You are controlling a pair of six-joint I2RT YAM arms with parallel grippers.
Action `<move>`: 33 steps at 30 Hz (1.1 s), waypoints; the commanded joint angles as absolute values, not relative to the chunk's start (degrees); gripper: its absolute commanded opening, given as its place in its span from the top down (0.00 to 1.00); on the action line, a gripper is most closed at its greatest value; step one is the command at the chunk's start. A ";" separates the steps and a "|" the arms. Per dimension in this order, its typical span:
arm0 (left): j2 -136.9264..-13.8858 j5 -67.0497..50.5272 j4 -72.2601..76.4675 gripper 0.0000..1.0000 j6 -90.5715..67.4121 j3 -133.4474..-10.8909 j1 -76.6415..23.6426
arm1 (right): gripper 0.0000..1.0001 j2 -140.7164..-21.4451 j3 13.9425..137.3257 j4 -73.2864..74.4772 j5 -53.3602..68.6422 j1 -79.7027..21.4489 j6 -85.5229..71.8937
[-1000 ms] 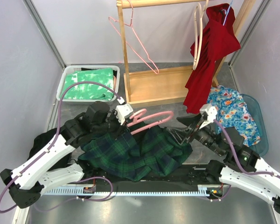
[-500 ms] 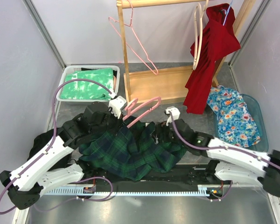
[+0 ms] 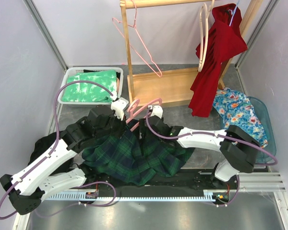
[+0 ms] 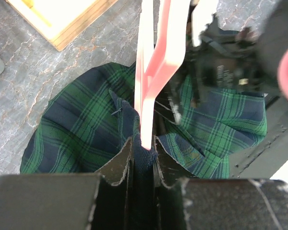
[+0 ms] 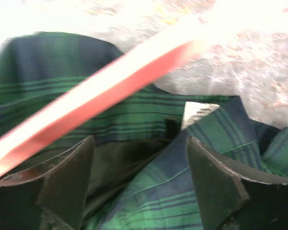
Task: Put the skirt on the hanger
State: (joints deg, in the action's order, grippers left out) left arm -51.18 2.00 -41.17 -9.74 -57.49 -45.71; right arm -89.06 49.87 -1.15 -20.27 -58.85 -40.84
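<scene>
The green and navy plaid skirt (image 3: 134, 155) lies crumpled on the table between the arms. The pink hanger (image 3: 145, 107) slants above its far edge. My left gripper (image 3: 123, 115) is shut on the hanger's lower end (image 4: 158, 62) together with a fold of the skirt's waistband (image 4: 143, 158). In its wrist view the jaws pinch both at the left gripper (image 4: 144, 143). My right gripper (image 3: 144, 125) has reached in beside the hanger. It stands open over the skirt's waist opening (image 5: 182, 191), the right gripper (image 5: 139, 163) just below the hanger bar (image 5: 101, 100), with a white label (image 5: 197, 112) ahead.
A wooden rack (image 3: 168, 86) stands behind, with a thin pink wire hanger (image 3: 139, 43) and a red dress (image 3: 216, 57) on it. A white basket (image 3: 67, 76) of green cloth sits back left. A blue tub (image 3: 269, 129) holds floral fabric at right. Black cloth (image 3: 43, 143) lies at left.
The right arm has swung left across the skirt and now sits next to the hanger with its jaws open. The left gripper has tilted the hanger steeper and pulled it slightly left.
</scene>
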 commanded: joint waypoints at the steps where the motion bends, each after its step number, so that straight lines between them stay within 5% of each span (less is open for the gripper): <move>1: -50.89 3.69 -37.09 0.98 -12.22 -58.01 -45.62 | 0.23 -92.02 51.34 3.42 -26.71 -59.59 -43.33; 9: -49.22 5.01 -38.85 0.98 -10.55 -58.01 -45.62 | 0.56 -82.72 42.99 11.77 -34.61 -59.59 -48.16; 14: -47.90 5.36 -40.34 0.98 -10.28 -57.83 -45.62 | 0.99 -77.26 39.03 15.55 -36.47 -59.24 -50.01; 33: -42.54 -22.24 -42.10 0.98 -6.42 -54.49 -45.79 | 1.00 -57.84 43.76 24.07 -47.37 -52.22 -48.34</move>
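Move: The free right-hand edge of the skirt's waistband lies about 9 cm to the right of the open right gripper, 2 cm back and 4 cm below. The hanger's free end is above that gripper, some 9 cm ahead, 5 cm right and 12 cm up; the rack base sits roughly 17 cm ahead, 8 cm right and 7 cm below. From the left gripper, still pinching hanger and waistband, that same edge is about 16 cm right, 1 cm ahead and 17 cm lower. Sweep the right gripper right and down about 10 cm, easing slightly back, and shut the fingers on the waistband's free edge; then keep the pinch and draw it another 5 cm right while lifting some 7 cm and turning clockwise. Late on, pull the left gripper back about 5 cm, turning it clockwise some 15 degrees, without loosening the hanger and cloth. ##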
